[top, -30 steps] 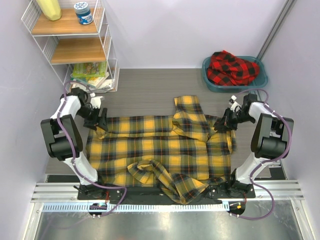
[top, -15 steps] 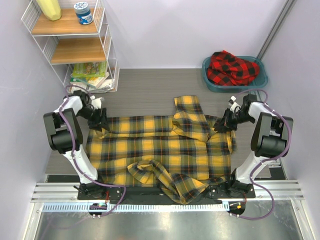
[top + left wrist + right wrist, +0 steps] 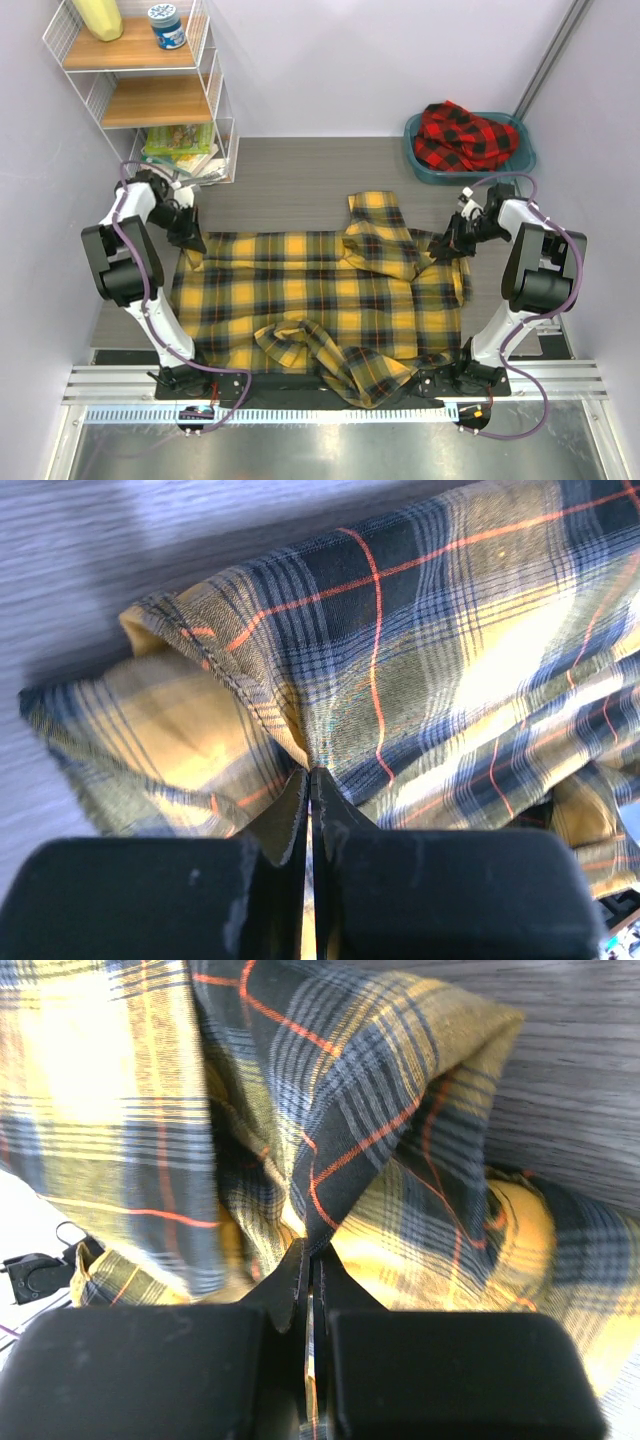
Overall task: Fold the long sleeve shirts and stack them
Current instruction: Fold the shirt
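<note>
A yellow-and-black check shirt (image 3: pixel 320 295) lies spread across the table, rumpled along its near edge, with one part folded up at the far middle. My left gripper (image 3: pixel 188 243) is shut on the shirt's far left corner (image 3: pixel 310 750), pinching the cloth between its fingertips. My right gripper (image 3: pixel 447 247) is shut on the shirt's far right edge (image 3: pixel 330 1210), where the fabric bunches up over the jaws. A red-and-black check shirt (image 3: pixel 465 135) lies crumpled in a teal basin (image 3: pixel 425 165) at the back right.
A white wire shelf unit (image 3: pixel 150 90) stands at the back left, with a yellow object and a jar on top and bags below. Walls close in on both sides. A metal rail (image 3: pixel 320 395) runs along the near edge.
My left gripper has closed on the shirt's far left corner and drawn slightly toward the back. The right gripper has kept its hold and barely moved.
</note>
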Tool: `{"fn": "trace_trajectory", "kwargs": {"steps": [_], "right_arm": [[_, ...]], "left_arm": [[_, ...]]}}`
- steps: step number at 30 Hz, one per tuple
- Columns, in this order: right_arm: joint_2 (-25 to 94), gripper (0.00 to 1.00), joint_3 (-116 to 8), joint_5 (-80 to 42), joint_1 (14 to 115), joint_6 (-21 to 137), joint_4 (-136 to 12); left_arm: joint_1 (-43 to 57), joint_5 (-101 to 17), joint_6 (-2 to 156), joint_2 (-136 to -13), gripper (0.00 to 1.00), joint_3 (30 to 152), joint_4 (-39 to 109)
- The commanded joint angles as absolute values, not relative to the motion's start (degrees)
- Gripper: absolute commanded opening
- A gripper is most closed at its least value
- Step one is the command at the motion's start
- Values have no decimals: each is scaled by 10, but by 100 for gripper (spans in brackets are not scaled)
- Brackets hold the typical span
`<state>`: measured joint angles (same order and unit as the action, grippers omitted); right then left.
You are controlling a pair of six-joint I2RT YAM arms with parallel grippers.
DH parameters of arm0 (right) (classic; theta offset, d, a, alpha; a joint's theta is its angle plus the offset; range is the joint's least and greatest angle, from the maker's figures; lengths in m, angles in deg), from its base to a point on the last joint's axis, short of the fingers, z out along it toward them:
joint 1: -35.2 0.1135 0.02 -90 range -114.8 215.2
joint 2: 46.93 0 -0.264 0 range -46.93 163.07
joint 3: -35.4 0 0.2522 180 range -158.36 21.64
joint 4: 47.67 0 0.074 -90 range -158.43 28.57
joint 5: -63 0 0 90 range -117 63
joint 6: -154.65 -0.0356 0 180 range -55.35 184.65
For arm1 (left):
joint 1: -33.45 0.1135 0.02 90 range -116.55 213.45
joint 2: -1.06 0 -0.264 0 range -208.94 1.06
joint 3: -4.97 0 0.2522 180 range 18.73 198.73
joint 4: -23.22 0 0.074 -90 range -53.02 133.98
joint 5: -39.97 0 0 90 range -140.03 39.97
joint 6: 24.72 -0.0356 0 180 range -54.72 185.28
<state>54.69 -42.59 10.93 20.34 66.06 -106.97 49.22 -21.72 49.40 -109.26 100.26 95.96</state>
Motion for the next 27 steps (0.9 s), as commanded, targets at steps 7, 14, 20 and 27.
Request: {"fn": "trace_trajectory", "kwargs": {"steps": [7, 14, 20, 27], "right_arm": [[524, 1, -424, 85, 204, 695, -1103], [546, 2, -416, 58, 204, 726, -1103], [520, 45, -472, 98, 205, 770, -1154], [480, 37, -502, 47, 233, 741, -1104]], "left_arm": [[517, -219, 438, -1048, 0, 991, 1043], [516, -247, 431, -1053, 16, 933, 990], [509, -258, 404, -999, 33, 945, 970], [380, -336, 430, -920, 41, 905, 893]]}}
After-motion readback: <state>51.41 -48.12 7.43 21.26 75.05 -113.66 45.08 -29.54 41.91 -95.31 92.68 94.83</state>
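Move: Both hands pinch the shirt's turned-back flap near its ends. The left hand's end goes to a spot about 5 cm straight back and 2 cm lower; the right hand's goes about 2 cm back, 1 cm left's opposite way and 1 cm lower. From the right hand, the far sleeve lies some 12 cm left and 5 cm ahead, and the blue basket about 24 cm ahead and 8 cm right. From the left hand, the near sleeve lies roughly 23 cm back and 29 cm right. Still pinching the flap, the left hand rises slightly, then draws it back about 5 cm towards the robot and down, while the right hand eases its own end back some 2 cm and down. Both then open partway to let go, and lift clear of the cloth by about 4 cm, coming forward again, the left wrist tilting as it leaves. ##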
